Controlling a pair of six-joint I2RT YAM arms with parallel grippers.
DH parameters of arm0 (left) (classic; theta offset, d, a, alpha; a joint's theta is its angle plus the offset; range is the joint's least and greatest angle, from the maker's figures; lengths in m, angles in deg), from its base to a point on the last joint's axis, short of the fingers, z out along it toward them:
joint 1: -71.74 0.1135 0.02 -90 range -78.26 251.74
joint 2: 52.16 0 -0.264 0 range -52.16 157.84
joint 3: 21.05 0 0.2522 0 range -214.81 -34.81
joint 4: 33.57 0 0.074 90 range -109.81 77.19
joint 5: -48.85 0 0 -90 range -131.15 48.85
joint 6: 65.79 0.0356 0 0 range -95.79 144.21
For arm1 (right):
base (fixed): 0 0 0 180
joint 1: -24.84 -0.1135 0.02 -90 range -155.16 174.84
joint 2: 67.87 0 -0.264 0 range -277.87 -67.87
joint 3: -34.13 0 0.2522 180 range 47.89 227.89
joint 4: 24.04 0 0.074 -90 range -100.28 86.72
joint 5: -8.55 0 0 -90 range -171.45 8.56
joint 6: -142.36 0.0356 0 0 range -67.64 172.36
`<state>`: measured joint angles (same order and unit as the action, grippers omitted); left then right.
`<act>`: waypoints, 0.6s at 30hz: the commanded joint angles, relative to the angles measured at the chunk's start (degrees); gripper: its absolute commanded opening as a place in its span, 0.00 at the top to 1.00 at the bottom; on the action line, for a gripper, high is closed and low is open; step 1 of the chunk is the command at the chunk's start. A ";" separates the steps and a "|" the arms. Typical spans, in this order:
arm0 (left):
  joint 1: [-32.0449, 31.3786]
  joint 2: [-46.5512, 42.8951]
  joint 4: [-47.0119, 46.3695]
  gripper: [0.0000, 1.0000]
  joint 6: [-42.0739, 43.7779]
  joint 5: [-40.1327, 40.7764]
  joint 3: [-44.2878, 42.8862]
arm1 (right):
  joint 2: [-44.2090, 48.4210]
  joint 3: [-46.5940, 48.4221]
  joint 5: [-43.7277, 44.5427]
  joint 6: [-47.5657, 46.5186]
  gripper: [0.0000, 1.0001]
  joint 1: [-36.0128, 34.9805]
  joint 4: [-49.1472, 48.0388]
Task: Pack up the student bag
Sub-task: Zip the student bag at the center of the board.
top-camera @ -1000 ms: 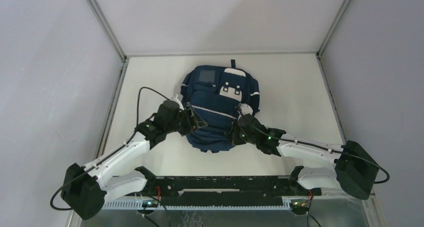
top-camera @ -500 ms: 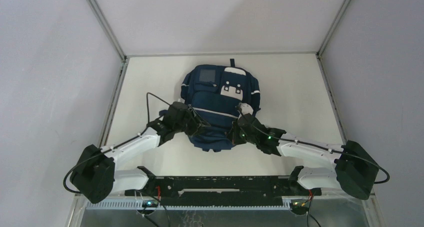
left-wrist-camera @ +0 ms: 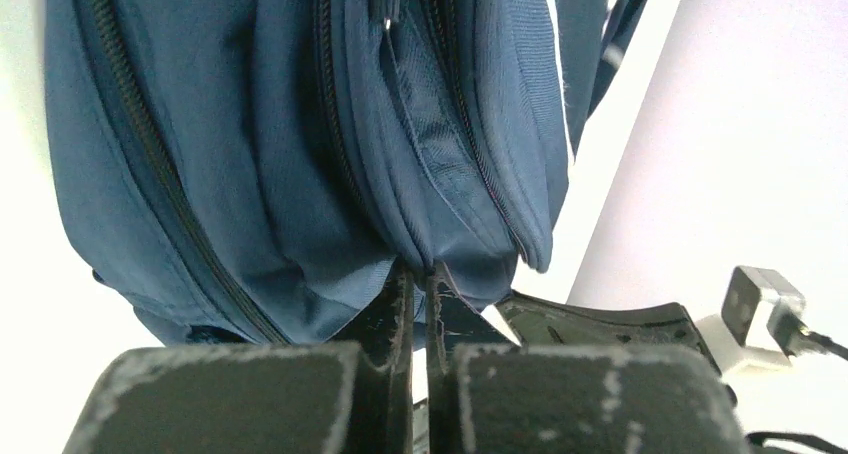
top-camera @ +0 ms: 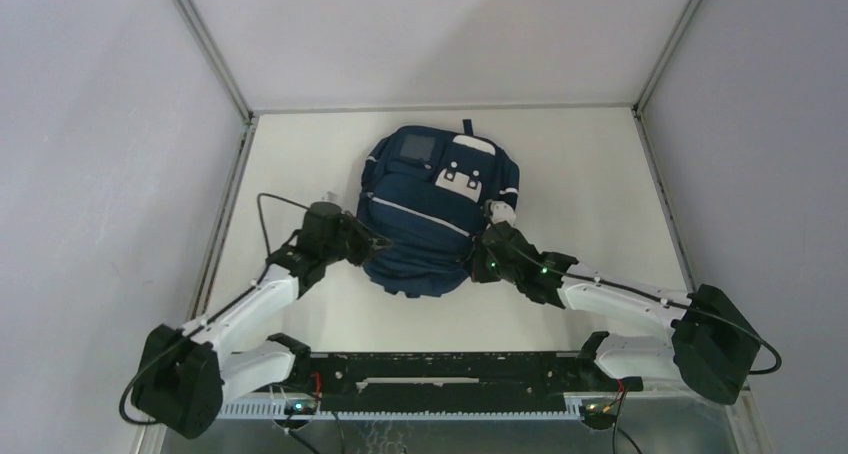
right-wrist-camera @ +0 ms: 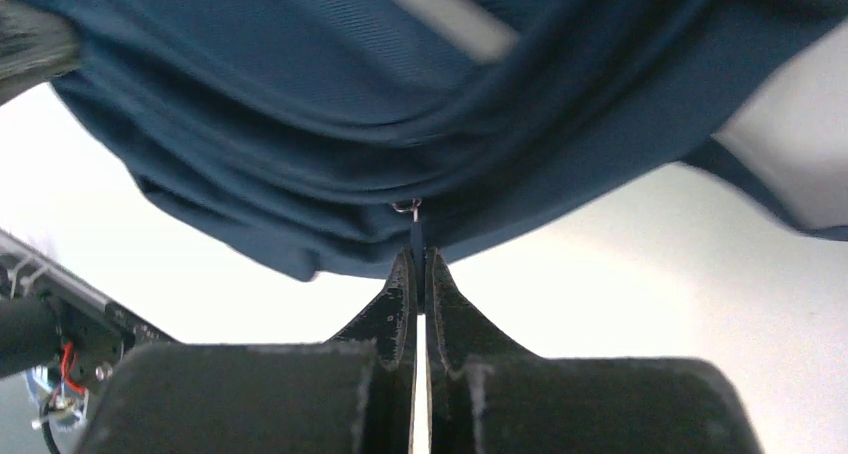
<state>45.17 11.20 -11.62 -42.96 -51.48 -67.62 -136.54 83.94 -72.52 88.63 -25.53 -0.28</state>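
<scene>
The student bag (top-camera: 430, 209), navy with white piping and patches, lies face up in the middle of the white table. My left gripper (top-camera: 376, 242) is at its lower left edge. In the left wrist view the gripper (left-wrist-camera: 420, 274) is shut on a fold of the bag's fabric (left-wrist-camera: 250, 154) below a zip seam. My right gripper (top-camera: 480, 259) is at the bag's lower right side. In the right wrist view it (right-wrist-camera: 420, 262) is shut on a thin zipper pull (right-wrist-camera: 412, 224) that hangs from the bag (right-wrist-camera: 330, 64).
White enclosure walls with metal corner posts (top-camera: 240, 114) ring the table. A black rail (top-camera: 430, 369) with both arm bases runs along the near edge. The right arm's wrist and its white camera (left-wrist-camera: 760, 309) show past the bag in the left wrist view.
My left gripper went from open over the bag's lower left to shut on its fabric, and drew slightly leftward. The right gripper stayed shut and shifted a little farther up.
</scene>
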 commanded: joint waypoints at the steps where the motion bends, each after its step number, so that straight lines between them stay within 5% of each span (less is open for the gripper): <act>1: 8.88 -7.31 2.52 1.00 6.82 3.65 1.35 | 1.89 -1.85 3.96 -2.18 1.00 5.93 2.34; 7: 13.18 -4.25 6.31 0.98 16.75 -0.15 -3.02 | 3.36 -1.69 1.79 -2.03 1.00 6.00 -1.08; 10: 12.54 1.14 10.40 0.62 22.69 -5.36 -8.34 | 2.86 0.27 2.02 -1.89 1.00 3.27 -1.40; 13: 9.44 -1.47 14.40 0.42 24.26 -1.76 -10.35 | 2.03 2.22 1.99 -1.69 1.00 1.18 -1.68; 18: 3.48 -11.17 19.48 0.39 19.53 6.43 -9.61 | 1.43 3.71 1.75 -1.25 1.00 -0.59 -2.10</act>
<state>52.12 7.39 3.11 -23.01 -51.22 -75.27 -135.14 84.25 -71.27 88.11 -24.64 -1.24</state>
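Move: The student bag's cloth edge is already pinched in the left fingertips. The zipper slider, whose pull the right hand keeps shut in its fingers, lies some 16 cm to the left hand's right, 5 cm back and 4 cm lower. From the right hand the slider is about 2 cm ahead, 1 cm left and 2 cm below. Reckoned from the left hand, the bag's white stripe has its middle about 6 cm ahead and 6 cm to the right. The bag's pinched edge is drawn left by the left hand, which goes about 5 cm that way before its fingers open and let go; it then lifts some 2 cm. Against it the right hand, still pinching the zipper pull, goes about 2 cm forward and to the right, then eases back left and rises about 1 cm. ##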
